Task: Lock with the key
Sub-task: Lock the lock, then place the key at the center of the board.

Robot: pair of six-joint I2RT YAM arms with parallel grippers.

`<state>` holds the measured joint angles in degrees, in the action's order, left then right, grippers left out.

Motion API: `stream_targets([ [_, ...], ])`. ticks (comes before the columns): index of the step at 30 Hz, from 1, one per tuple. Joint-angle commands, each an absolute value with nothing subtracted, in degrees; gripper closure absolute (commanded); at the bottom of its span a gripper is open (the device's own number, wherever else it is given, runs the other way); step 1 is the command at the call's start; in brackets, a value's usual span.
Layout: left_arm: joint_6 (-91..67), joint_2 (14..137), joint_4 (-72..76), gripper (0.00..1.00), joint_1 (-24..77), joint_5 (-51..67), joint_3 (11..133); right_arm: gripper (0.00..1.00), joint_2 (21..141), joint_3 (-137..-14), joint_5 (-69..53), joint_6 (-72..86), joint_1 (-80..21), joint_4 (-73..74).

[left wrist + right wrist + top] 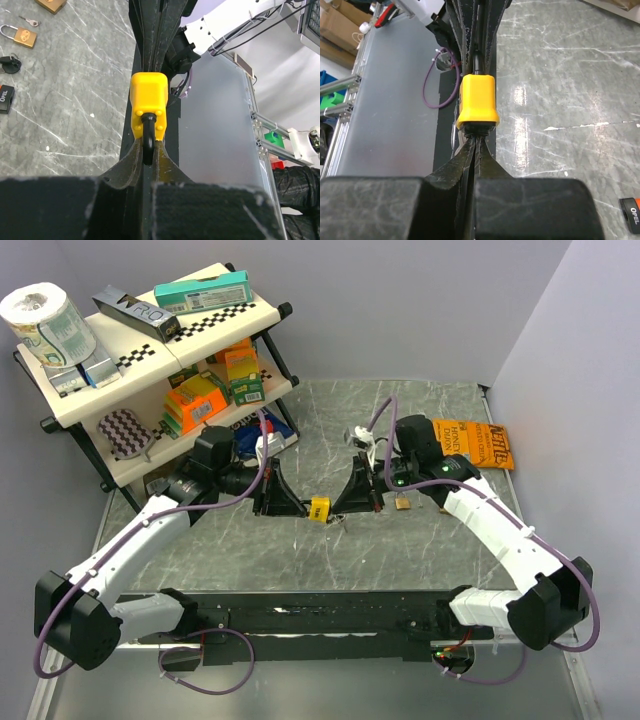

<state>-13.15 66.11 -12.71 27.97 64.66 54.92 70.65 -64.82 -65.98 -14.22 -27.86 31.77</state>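
A yellow padlock (pixel 319 508) is held above the table between both grippers. My left gripper (pixel 297 506) is shut on its black shackle (pixel 148 142). The left wrist view shows the yellow body (pixel 148 100) just beyond my left gripper (pixel 148 150). My right gripper (pixel 341 505) comes from the opposite side. In the right wrist view my right gripper (pixel 477 140) is shut on a black key head (pixel 478 131) that sits against the end of the padlock body (pixel 477 100). The key's blade is hidden.
A brass padlock (pixel 403 503) lies by the right arm. One more brass padlock (pixel 25 36), small keys (pixel 31 21) and a black Opel car key (pixel 5 98) lie on the marble table. An orange packet (pixel 470 443) lies at the back right. A loaded shelf rack (pixel 150 370) stands at the back left.
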Motion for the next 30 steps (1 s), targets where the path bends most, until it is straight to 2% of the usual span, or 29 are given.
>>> stream_targets([
  [1,-10.64,64.42,-11.95,0.99,26.9,67.85,57.22,1.0,69.52,-63.98,-67.93,-17.66,-24.79,34.8],
  [6,-8.97,64.6,-13.45,0.99,25.84,68.29,57.92,1.0,69.08,-65.3,-68.38,-24.69,-22.85,43.74],
  [12,-7.48,64.86,-14.76,0.99,24.79,68.55,58.53,1.0,68.55,-64.34,-68.03,-27.95,-19.87,47.11],
  [15,-6.77,64.69,-16.08,0.99,23.91,68.64,58.19,1.0,69.17,-63.28,-66.72,-23.92,-18.46,42.73],
  [20,-10.71,64.34,-12.84,0.99,22.41,66.45,55.64,1.0,71.27,-58.11,-58.64,-3.02,-19.15,20.54],
  [25,-11.86,61.62,-11.17,0.99,21.36,62.23,52.13,1.0,77.5,-58.8,-50.73,6.4,-23.19,13.63],
  [30,-14.94,59.94,-6.87,0.99,20.57,57.84,47.64,1.0,86.55,-61.52,-42.45,8.52,-28.82,10.46],
])
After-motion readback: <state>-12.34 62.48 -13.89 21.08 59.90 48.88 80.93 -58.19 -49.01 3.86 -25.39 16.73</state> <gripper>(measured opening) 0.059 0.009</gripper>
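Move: My right hand is shut on the key at the bottom of the yellow lock, whose body sits about 4 cm to its left, level. My left hand still holds that lock by the shackle, the body some 3 cm to its right. On the table, roughly 24 cm below my right hand and 14-15 cm farther ahead, lie the orange lock about 4 cm to its right, the black-headed keys about 11 cm right and the small brass lock about 17 cm right. I keep the key pinched in my right hand and draw it straight out to the right, away from the yellow lock, about 4 cm. Then I swing that hand forward and down, some 8 cm each, curving back left as the fingers turn about 20 degrees clockwise and dip towards the table near the orange lock. My left hand keeps its grip on the shackle and eases off left, forward and slightly down, around 3 cm each way. ##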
